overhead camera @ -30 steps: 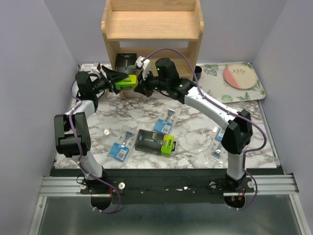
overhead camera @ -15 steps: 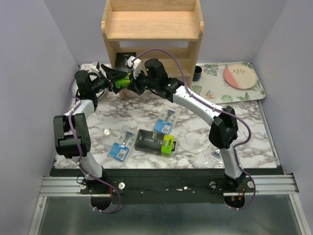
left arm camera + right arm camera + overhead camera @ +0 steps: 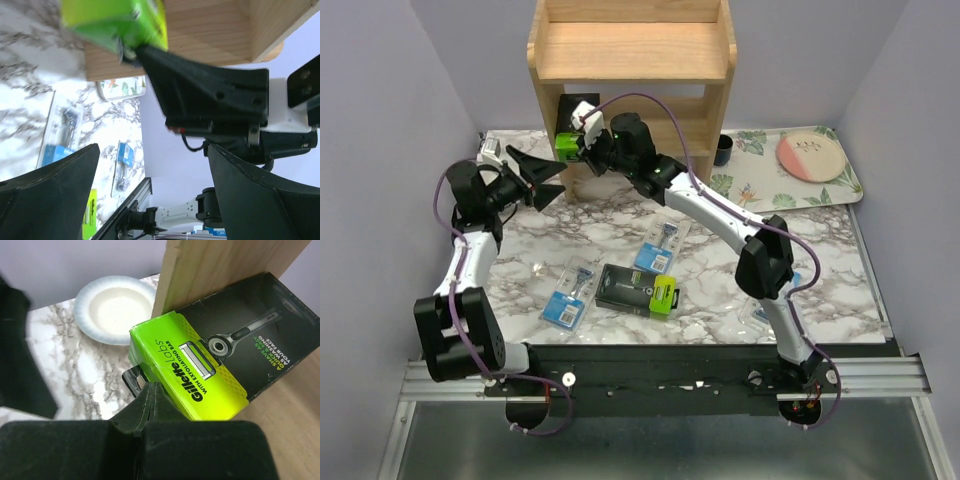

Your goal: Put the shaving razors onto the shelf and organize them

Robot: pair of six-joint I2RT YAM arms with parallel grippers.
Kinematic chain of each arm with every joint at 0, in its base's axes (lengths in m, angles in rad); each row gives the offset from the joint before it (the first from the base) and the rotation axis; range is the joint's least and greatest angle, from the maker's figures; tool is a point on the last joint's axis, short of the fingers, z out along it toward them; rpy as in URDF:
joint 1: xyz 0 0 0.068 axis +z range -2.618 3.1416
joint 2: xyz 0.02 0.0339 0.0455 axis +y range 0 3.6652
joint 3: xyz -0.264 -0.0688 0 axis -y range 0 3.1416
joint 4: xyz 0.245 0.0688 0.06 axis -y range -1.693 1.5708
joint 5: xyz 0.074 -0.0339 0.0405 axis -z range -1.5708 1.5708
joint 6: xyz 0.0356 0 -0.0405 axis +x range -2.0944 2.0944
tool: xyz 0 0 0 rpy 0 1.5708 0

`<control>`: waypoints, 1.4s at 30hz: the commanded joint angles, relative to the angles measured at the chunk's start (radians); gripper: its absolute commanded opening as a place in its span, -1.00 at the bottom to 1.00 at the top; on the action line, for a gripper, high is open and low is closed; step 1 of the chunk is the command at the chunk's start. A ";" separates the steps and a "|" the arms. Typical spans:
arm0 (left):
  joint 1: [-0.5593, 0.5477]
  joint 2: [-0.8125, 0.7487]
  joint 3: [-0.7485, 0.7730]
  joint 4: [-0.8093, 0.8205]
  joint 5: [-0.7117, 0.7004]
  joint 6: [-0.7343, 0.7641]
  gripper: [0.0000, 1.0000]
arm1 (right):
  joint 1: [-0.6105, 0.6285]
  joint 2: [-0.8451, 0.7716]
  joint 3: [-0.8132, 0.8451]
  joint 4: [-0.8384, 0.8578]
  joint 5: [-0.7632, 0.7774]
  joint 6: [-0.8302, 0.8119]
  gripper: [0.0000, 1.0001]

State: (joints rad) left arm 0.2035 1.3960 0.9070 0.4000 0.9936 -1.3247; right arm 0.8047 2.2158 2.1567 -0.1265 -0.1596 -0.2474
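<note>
A black razor box with a lime-green end (image 3: pixel 567 147) lies partly inside the lower tier of the wooden shelf (image 3: pixel 632 52), green end outward. My right gripper (image 3: pixel 588 142) is shut, with its tips against that green end (image 3: pixel 200 375) beside the box's black hang tab; the right wrist view shows nothing clamped between the fingers (image 3: pixel 150 395). My left gripper (image 3: pixel 545 177) is open, empty, and stands apart to the left of the box (image 3: pixel 115 20). On the marble lie a second black box (image 3: pixel 636 290) and blister packs (image 3: pixel 570 293), (image 3: pixel 662 245), (image 3: pixel 767 295).
A floral tray (image 3: pixel 750 180) with a pink plate (image 3: pixel 810 155) sits at the back right, with a small black cup (image 3: pixel 723 150) beside the shelf. A white blue-rimmed dish (image 3: pixel 115 307) lies left of the shelf's side panel (image 3: pixel 220 265).
My left gripper opened, let go of the box and drew back to the left. My right gripper moved the box back into the shelf's lower tier.
</note>
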 commanded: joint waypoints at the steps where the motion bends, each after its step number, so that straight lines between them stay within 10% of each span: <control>1: 0.063 -0.110 -0.065 -0.223 0.043 0.126 0.98 | -0.004 0.071 0.057 0.108 0.084 -0.113 -0.99; 10: 0.103 -0.236 -0.112 -0.371 0.014 0.261 0.98 | -0.009 0.133 0.129 0.209 0.098 -0.182 -0.99; 17: 0.105 -0.281 -0.051 -0.656 -0.071 0.555 0.98 | -0.009 -0.157 -0.194 0.237 -0.029 -0.170 -0.95; 24: 0.087 -0.284 -0.117 -0.852 -0.168 0.653 0.98 | -0.007 -0.616 -0.719 -0.066 -0.263 -0.118 0.40; 33: -0.065 -0.425 -0.411 -0.701 -0.113 0.512 0.98 | -0.019 -0.803 -1.130 -0.243 -0.432 0.031 0.53; 42: -0.401 -0.442 -0.533 -0.741 -0.154 0.492 0.98 | -0.038 -0.604 -1.134 -0.141 -0.423 0.141 0.54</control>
State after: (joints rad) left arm -0.0711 0.9237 0.3855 -0.3420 0.8639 -0.8005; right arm 0.7837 1.5032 0.9779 -0.3214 -0.5438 -0.1783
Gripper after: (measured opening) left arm 0.988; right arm 0.770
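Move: The razor box on the table lies about 24 cm back, 10 cm right and 25 cm below the right gripper, whose closed tips are at the green end of the shelf box; that box's middle is some 7 cm ahead, roughly level. The middle razor pack is about 13 cm back, 16 cm right and 28 cm below. From the left gripper, the table box lies some 18 cm back, 14 cm right, 25 cm below, and the left razor pack 18 cm back, 1 cm left, 28 cm below. Push the shelf box farther in with the right gripper's shut tips, some 4 cm forward, then pull away back and right, opening wide, and drop steeply some 20 cm towards the table box's green end, tipping the fingers down. Bring the open left gripper back and down, about 20 cm each, swinging right late towards the same box's left end while it rolls and tips down; don't close either gripper. ##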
